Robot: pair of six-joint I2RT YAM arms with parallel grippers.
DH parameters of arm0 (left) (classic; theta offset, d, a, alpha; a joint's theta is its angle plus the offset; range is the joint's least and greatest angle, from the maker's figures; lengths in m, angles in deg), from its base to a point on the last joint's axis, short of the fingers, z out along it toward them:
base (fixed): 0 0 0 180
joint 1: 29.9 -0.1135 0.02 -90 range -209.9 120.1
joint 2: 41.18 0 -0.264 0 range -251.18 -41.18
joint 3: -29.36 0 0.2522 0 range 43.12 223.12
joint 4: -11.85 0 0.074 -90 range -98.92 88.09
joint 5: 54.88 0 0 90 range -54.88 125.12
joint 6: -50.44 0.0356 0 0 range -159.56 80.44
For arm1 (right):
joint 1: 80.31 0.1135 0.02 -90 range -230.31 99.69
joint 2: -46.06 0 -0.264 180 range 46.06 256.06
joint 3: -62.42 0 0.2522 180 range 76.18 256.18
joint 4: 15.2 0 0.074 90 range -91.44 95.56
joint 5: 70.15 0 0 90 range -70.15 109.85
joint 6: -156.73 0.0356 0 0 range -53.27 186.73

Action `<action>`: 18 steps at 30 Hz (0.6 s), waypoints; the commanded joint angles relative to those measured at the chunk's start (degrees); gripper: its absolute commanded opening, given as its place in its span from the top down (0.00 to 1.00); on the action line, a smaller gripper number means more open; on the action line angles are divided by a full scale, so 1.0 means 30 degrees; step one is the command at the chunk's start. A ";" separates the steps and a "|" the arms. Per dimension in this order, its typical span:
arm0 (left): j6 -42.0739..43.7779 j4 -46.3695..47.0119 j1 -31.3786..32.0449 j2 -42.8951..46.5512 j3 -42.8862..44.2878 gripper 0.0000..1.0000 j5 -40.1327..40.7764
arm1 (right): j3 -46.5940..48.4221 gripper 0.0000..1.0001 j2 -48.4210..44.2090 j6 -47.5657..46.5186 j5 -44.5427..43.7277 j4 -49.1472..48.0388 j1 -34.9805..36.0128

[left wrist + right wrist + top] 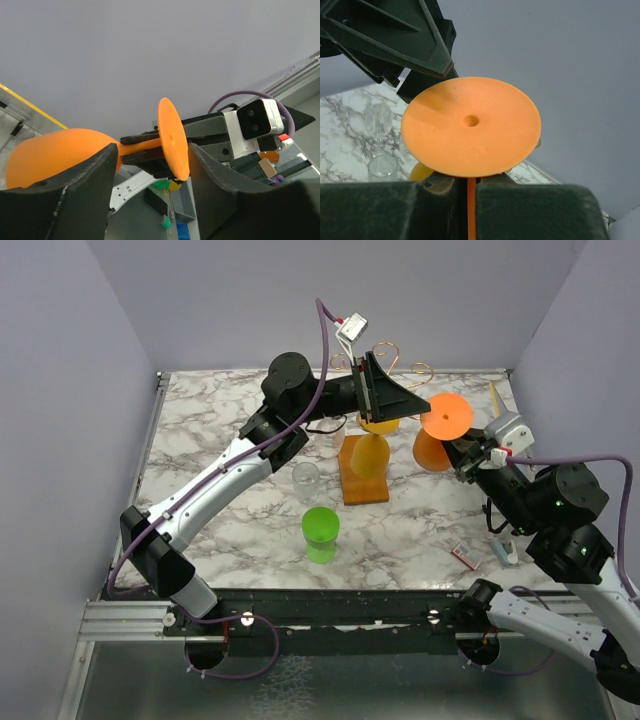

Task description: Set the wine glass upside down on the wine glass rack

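Note:
An orange wine glass hangs upside down in the air, its round foot on top and its bowl below. My right gripper is shut on its stem; in the right wrist view the foot sits just above the closed gripper. My left gripper is open, and in the left wrist view the foot lies between its spread fingers. The gold wire wine glass rack stands behind on its brown wooden base, with a yellow glass on it.
A clear glass and a green glass stand on the marble table left of and in front of the rack. Small items lie by the right arm. A thin stick lies at the back right.

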 commanded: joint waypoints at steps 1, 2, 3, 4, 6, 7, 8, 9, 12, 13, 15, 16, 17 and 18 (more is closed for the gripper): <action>-0.0125 0.0139 0.0342 -0.0073 0.0565 0.46 -0.1211 | 0.0679 0.99 0.0477 -0.0293 0.0258 0.1079 0.0071; -0.0123 0.0132 0.0374 -0.0111 0.0532 0.49 -0.1320 | 0.0758 0.99 0.0612 -0.0290 0.0233 0.1283 0.0078; -0.0101 0.0131 0.0429 -0.0130 0.0539 0.53 -0.1382 | 0.0841 0.99 0.0735 -0.0286 0.0194 0.1481 0.0078; -0.0094 0.0069 0.0454 -0.0177 0.0539 0.57 -0.1430 | 0.0870 0.99 0.0857 -0.0278 0.0156 0.1612 0.0075; -0.0046 -0.0147 0.0462 -0.0314 0.0685 0.68 -0.1603 | 0.0910 0.99 0.1064 -0.0182 0.0009 0.1783 0.0071; 0.0004 -0.0303 0.0469 -0.0420 0.0785 0.73 -0.1776 | 0.0952 0.99 0.1143 0.0028 -0.0061 0.1880 0.0070; 0.0043 -0.0447 0.0492 -0.0514 0.0852 0.78 -0.1911 | 0.1023 0.99 0.1223 0.0226 -0.0110 0.1999 0.0078; 0.0089 -0.0516 0.0499 -0.0617 0.0919 0.82 -0.2074 | 0.1094 0.99 0.1288 0.0387 -0.0095 0.2151 0.0078; 0.0291 -0.0672 0.0471 -0.0959 0.1229 1.00 -0.2531 | 0.1201 0.99 0.1248 0.0938 0.0318 0.2473 0.0078; 0.0361 -0.0687 0.0456 -0.1105 0.1380 1.00 -0.2654 | 0.1310 0.99 0.1265 0.1168 0.0395 0.2725 0.0079; 0.0335 -0.0600 0.0469 -0.1438 0.1698 1.00 -0.2870 | 0.1532 0.84 0.1276 0.1872 0.0168 0.3334 0.0077; 0.0282 -0.0491 0.0466 -0.1611 0.1871 1.00 -0.2963 | 0.1586 0.69 0.1214 0.2193 0.0050 0.3667 0.0078; 0.0159 -0.0386 0.0419 -0.1790 0.2090 1.00 -0.3030 | 0.1626 0.56 0.1107 0.2651 0.0032 0.3991 0.0064; 0.0008 -0.0131 0.0372 -0.1996 0.2319 1.00 -0.3075 | 0.1594 0.46 0.0850 0.2982 0.0066 0.4262 0.0055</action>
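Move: The orange wine glass's foot lies about 4 cm to the right of the left hand, 1 cm back and roughly level, entering its open fingers. The right hand holds the stem, with the foot some 3 cm above it, 2 cm ahead and 1 cm left. From the left hand, the hung yellow glass stands about 2 cm left, 1 cm back and 18 cm down; the rack's hub is 5 cm ahead, 2 cm left and 15 cm down. Left fingers pinch the orange foot, easing back and right 1 cm each; the right sinks 2 cm, then partly opens. ##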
